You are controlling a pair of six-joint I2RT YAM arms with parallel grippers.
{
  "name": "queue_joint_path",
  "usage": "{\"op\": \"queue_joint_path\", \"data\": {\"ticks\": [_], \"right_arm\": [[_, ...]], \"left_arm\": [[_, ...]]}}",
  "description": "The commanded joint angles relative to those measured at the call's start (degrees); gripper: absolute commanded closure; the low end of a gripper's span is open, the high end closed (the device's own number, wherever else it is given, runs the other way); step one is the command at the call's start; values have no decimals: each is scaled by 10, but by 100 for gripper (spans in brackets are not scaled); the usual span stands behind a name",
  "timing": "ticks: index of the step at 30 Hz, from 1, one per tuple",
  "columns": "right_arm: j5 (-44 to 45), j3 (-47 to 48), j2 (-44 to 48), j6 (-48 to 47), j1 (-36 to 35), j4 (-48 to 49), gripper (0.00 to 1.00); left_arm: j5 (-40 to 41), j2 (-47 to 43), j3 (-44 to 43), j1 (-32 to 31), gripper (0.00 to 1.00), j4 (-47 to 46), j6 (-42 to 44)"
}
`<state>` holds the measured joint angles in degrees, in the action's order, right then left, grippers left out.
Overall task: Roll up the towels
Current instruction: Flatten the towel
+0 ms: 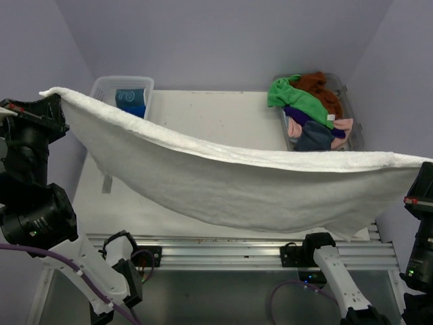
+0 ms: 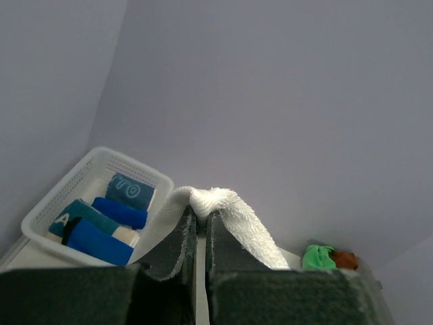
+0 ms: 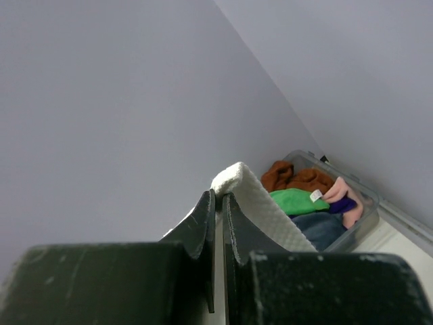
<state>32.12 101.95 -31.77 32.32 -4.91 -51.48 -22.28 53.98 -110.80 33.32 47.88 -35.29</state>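
A white towel (image 1: 223,183) hangs stretched in the air across the table, sagging in the middle. My left gripper (image 1: 57,101) is shut on its far-left corner, up high. My right gripper (image 1: 419,166) is shut on the right corner, lower down. In the left wrist view the cloth (image 2: 237,217) bunches over the closed left gripper (image 2: 201,213). In the right wrist view the towel (image 3: 264,210) drapes over the closed right gripper (image 3: 218,196). Loose green (image 1: 291,95), rust-brown (image 1: 318,84), purple (image 1: 298,115), pink (image 1: 342,125) and slate grey (image 1: 314,139) towels lie heaped together.
A white slotted basket (image 1: 108,84) at the back left holds rolled blue towels (image 1: 130,100). The loose heap fills a clear tub (image 1: 353,139) at the back right. An aluminium rail (image 1: 223,252) carrying both arm bases runs along the near table edge. Purple-grey walls close in behind.
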Motion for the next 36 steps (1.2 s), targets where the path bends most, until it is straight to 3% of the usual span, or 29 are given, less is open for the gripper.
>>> {"op": "queue_joint_path", "data": {"ticks": [1,14,27,36], "right_arm": [[44,1,4,-29,-19,-5,100],[40,-12,20,-33,-48,-23,100],[21,33,13,-25,-48,-30,100],[16,-116,-8,-16,-48,-20,100]], "left_arm": [[71,2,-42,3,100,41,32],[181,-21,-78,-53,100,76,51],[253,-32,-94,-128,100,69,53],[225,-28,88,-128,100,31,61]]}}
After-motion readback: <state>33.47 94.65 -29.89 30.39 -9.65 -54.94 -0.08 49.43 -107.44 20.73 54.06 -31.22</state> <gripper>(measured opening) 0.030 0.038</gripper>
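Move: You hold the towel by an upper corner in each gripper, high over the table. The bare middle of the table lies about 12 cm ahead, 31 cm right and 56 cm below the left hand, and about 26 cm ahead, 36 cm left and 54 cm below the right. The white bin is some 32 cm ahead of the left hand, 7 cm left, 52 cm down; the grey bin 44 cm straight ahead of the right, 50 cm down. Keep both grippers shut on the towel's corners and draw the left one back about 6 cm, turning it some 10 degrees counter-clockwise, while the right sinks a little, then eases slightly back and up. Then swing both forward and down together, 4 to 6 cm each, the fingers tipping downward, to start lowering the towel towards the table. ##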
